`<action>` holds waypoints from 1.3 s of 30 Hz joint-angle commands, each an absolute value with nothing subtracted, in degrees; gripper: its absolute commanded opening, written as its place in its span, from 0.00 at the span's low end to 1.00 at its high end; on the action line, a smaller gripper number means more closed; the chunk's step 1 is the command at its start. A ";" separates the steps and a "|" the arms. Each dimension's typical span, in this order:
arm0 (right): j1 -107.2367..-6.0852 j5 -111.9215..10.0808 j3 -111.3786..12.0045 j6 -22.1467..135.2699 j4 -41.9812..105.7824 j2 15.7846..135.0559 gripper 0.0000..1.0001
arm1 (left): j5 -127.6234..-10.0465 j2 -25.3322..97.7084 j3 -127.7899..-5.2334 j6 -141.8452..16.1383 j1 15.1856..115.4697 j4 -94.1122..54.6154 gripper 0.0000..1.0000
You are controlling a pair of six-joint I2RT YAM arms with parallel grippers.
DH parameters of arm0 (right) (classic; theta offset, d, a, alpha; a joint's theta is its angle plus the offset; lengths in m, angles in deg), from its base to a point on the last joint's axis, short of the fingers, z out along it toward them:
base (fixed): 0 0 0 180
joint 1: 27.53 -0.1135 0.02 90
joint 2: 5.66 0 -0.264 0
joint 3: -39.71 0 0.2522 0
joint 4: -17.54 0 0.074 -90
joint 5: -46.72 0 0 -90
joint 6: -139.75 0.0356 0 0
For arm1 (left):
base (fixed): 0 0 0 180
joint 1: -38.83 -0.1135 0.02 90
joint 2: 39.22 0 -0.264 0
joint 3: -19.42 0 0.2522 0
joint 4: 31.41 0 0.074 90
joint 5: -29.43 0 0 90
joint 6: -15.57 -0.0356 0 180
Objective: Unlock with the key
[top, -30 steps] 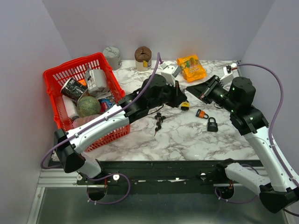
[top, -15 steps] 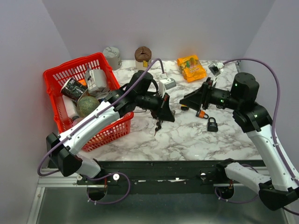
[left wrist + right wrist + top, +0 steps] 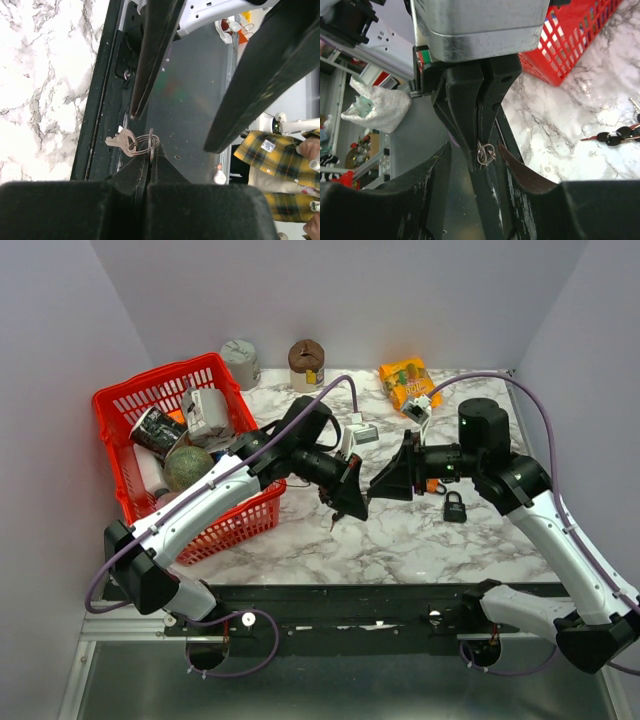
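My left gripper is shut on a wire ring from which a small silver key hangs. It holds this above the marble table. My right gripper faces it tip to tip and stands open. In the right wrist view its fingers sit on either side of the left gripper's tips and the ring, without touching them. A black padlock lies on the table under the right arm. An orange padlock beside it is partly hidden.
A red basket full of items stands at the left. A bunch of black-headed keys lies on the marble near the left gripper. An orange snack bag, a brown cup and a grey cup stand at the back.
My right arm swung left to meet the left gripper and its jaws opened. The left gripper drew back towards the table's middle and sank a little, still holding the key ring.
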State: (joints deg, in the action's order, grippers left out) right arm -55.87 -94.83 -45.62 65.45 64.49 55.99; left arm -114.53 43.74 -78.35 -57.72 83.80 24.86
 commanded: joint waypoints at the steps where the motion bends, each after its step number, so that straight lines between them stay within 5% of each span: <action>1: -56.71 -97.94 -44.37 63.46 66.37 56.91 0.48 | -117.09 44.37 -80.91 -58.44 83.74 25.51 0.00; 13: -58.47 -101.28 -44.54 61.61 67.51 59.73 0.34 | -117.09 45.68 -82.23 -58.52 83.74 25.42 0.00; 20: -58.56 -101.99 -44.01 60.21 68.92 60.17 0.01 | -116.21 45.77 -82.85 -58.35 83.30 24.46 0.00; 29: -58.47 -104.01 -42.96 61.00 66.38 59.64 0.01 | -119.54 44.72 -81.80 -58.88 82.86 23.58 0.02; 32: -58.47 -105.85 -43.57 61.26 65.85 60.08 0.01 | -120.95 43.40 -80.65 -58.44 82.86 21.91 0.08; 34: -58.38 -105.86 -44.01 61.35 65.76 60.34 0.01 | -120.61 42.70 -80.21 -58.17 82.60 21.46 0.20; 35: -58.47 -105.25 -44.27 61.52 65.76 60.00 0.01 | -119.12 42.52 -79.95 -57.83 82.42 21.55 0.29; 36: -58.47 -104.46 -44.63 61.52 65.58 59.56 0.01 | -118.15 42.35 -79.77 -57.39 82.16 21.64 0.50; 39: -58.47 -98.85 -44.28 62.14 64.36 56.84 0.01 | -114.64 39.89 -76.88 -51.95 78.74 18.14 0.68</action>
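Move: Just about 2 cm behind, 1 cm left of and 2 cm below the open right fingers is the key's ring, which the left fingertips still pinch, about 1 cm to the right of the left hand point. The loose key bunch lies on the table some 11 cm ahead and 4 cm left of the left hand, roughly 26 cm below. From the right hand, the orange padlock is about 15 cm ahead and 14 cm right, the black padlock 10 cm ahead and 19 cm right, both some 28 cm below. Easing down and back some 3 cm and slightly left, the right hand turns about 10 degrees counter-clockwise, brings its open fingers around the ring and shuts them on it, then keeps that pinch. The left hand holds nearly still until then, and only afterwards opens its fingers to over half, letting go of the ring while rising about 1 cm. ##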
